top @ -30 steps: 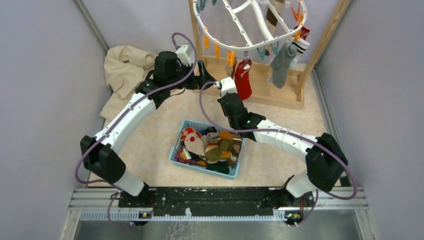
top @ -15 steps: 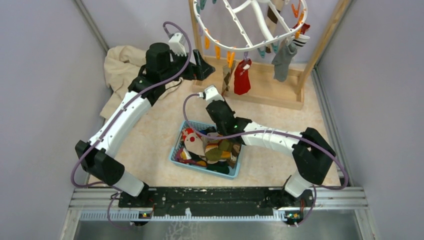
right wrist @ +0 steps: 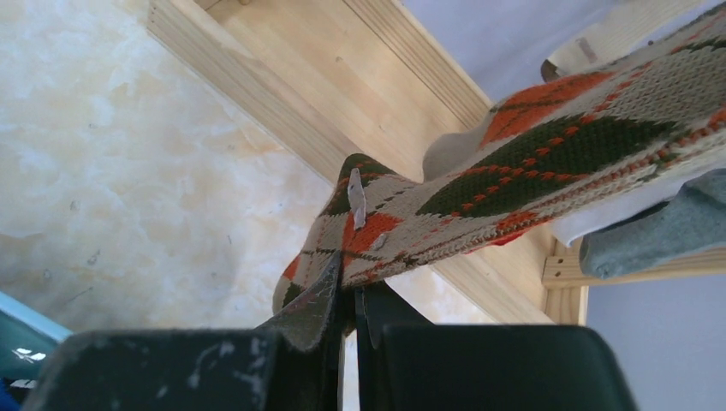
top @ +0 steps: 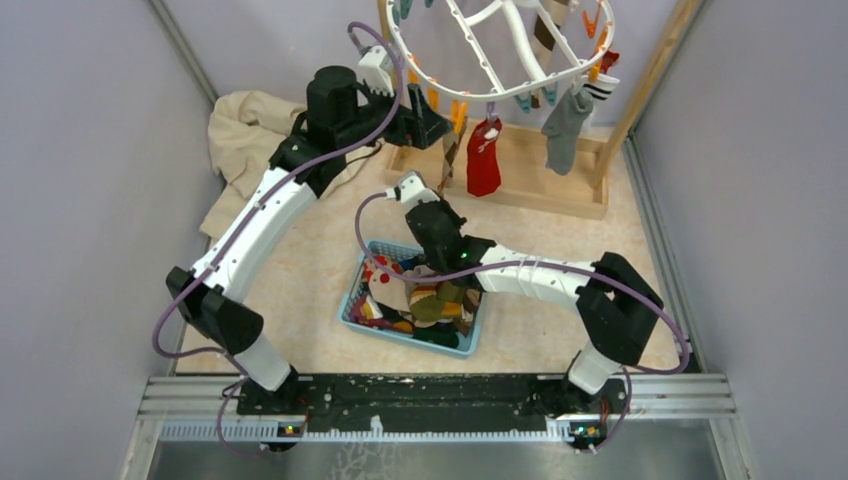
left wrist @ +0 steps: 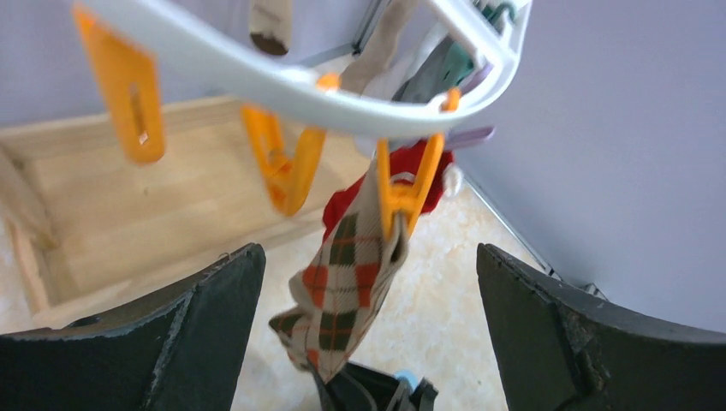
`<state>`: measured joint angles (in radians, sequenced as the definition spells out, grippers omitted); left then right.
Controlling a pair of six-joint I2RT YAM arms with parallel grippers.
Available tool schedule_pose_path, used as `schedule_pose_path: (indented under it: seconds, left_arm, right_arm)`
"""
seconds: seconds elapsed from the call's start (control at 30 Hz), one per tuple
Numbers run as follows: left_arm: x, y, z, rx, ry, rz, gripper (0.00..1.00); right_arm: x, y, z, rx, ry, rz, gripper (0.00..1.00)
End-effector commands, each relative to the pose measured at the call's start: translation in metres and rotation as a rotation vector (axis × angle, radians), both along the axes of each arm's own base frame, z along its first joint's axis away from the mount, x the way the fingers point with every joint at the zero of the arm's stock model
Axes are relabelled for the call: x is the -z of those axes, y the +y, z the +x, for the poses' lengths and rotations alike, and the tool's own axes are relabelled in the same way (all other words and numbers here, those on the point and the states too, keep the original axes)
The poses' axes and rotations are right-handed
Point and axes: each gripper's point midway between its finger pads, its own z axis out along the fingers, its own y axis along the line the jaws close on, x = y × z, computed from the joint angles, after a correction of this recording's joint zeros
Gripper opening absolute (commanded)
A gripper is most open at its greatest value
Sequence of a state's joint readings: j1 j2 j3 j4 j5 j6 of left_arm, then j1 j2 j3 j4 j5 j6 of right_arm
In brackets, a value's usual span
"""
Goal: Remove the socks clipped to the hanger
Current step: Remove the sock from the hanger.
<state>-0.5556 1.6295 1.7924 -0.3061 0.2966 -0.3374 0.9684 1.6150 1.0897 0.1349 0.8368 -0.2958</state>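
Observation:
The white hanger (top: 520, 92) hangs over the wooden rack, with socks on its clips. An argyle cream, orange and green sock (left wrist: 351, 274) dangles from an orange clip (left wrist: 407, 193). My left gripper (left wrist: 368, 257) is open, its fingers wide on either side of that sock just under the clip, not touching it. My right gripper (right wrist: 351, 282) is shut on the sock's lower end (right wrist: 531, 163), pulling it taut and slanted. In the top view the left gripper (top: 432, 120) is at the ring's near edge and the right gripper (top: 436, 178) is below it. A red sock (top: 484, 160) and a grey sock (top: 562, 128) hang further right.
A blue basket (top: 352, 300) holding several socks sits on the floor under the right arm. The light wooden rack frame (top: 530, 190) stands at the back. A beige cloth (top: 245, 140) lies bunched at the back left. Grey walls close in both sides.
My right gripper has held the argyle sock's end nearly in place. My left arm drew back, then swung right and up to the clip, still open.

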Motion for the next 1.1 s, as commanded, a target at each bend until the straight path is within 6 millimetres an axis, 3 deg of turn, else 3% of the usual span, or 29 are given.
schedule_pose_path:
  seconds: [0.0, 0.13, 0.57, 0.87, 1.07]
  left_arm:
    - [-0.009, -0.018, 0.001, 0.037, -0.025, 0.044, 0.99]
    - [-0.005, -0.026, 0.004, 0.039, -0.017, 0.062, 0.99]
    - [-0.021, -0.043, 0.016, 0.029, -0.076, 0.05, 0.99]
    - [-0.032, -0.064, 0.014, 0.089, -0.113, 0.022, 0.82]
    - [-0.033, -0.067, 0.017, 0.089, -0.117, 0.017, 0.76]
  right_arm:
    - [-0.028, 0.011, 0.006, 0.008, -0.072, 0.026, 0.0]
    - [-0.034, 0.008, 0.006, 0.018, -0.088, 0.026, 0.0]
    - [-0.055, 0.007, 0.01, 0.022, -0.144, 0.008, 0.0]
    - [-0.055, 0.004, 0.008, 0.028, -0.144, 0.014, 0.0]
    - [-0.054, 0.003, 0.008, 0.029, -0.144, 0.012, 0.0]
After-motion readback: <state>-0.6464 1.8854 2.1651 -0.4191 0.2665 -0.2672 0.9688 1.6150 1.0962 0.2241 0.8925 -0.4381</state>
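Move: The orange clip holding the checked sock hangs on the white hanger rim about 6 cm to the left hand's right, 4 cm ahead and 1 cm up. An empty orange clip is some 6 cm straight ahead of the left hand and 2 cm up; the red sock hangs about 10 cm right, 4 cm ahead and 10 cm below it. From the right hand, already pinching the checked sock's lower end, the clip is roughly 20 cm up, 7 cm ahead and 3 cm right. The orange clip on the checked sock is what the left hand closes in on: it goes about 6 cm to its right and 2 cm forward, first with fingers wide, then narrowing them by about a fifth around the clip without a visible squeeze. The sock's lower end stays pinched by the right hand, which eases up about 2 cm and then holds still. ##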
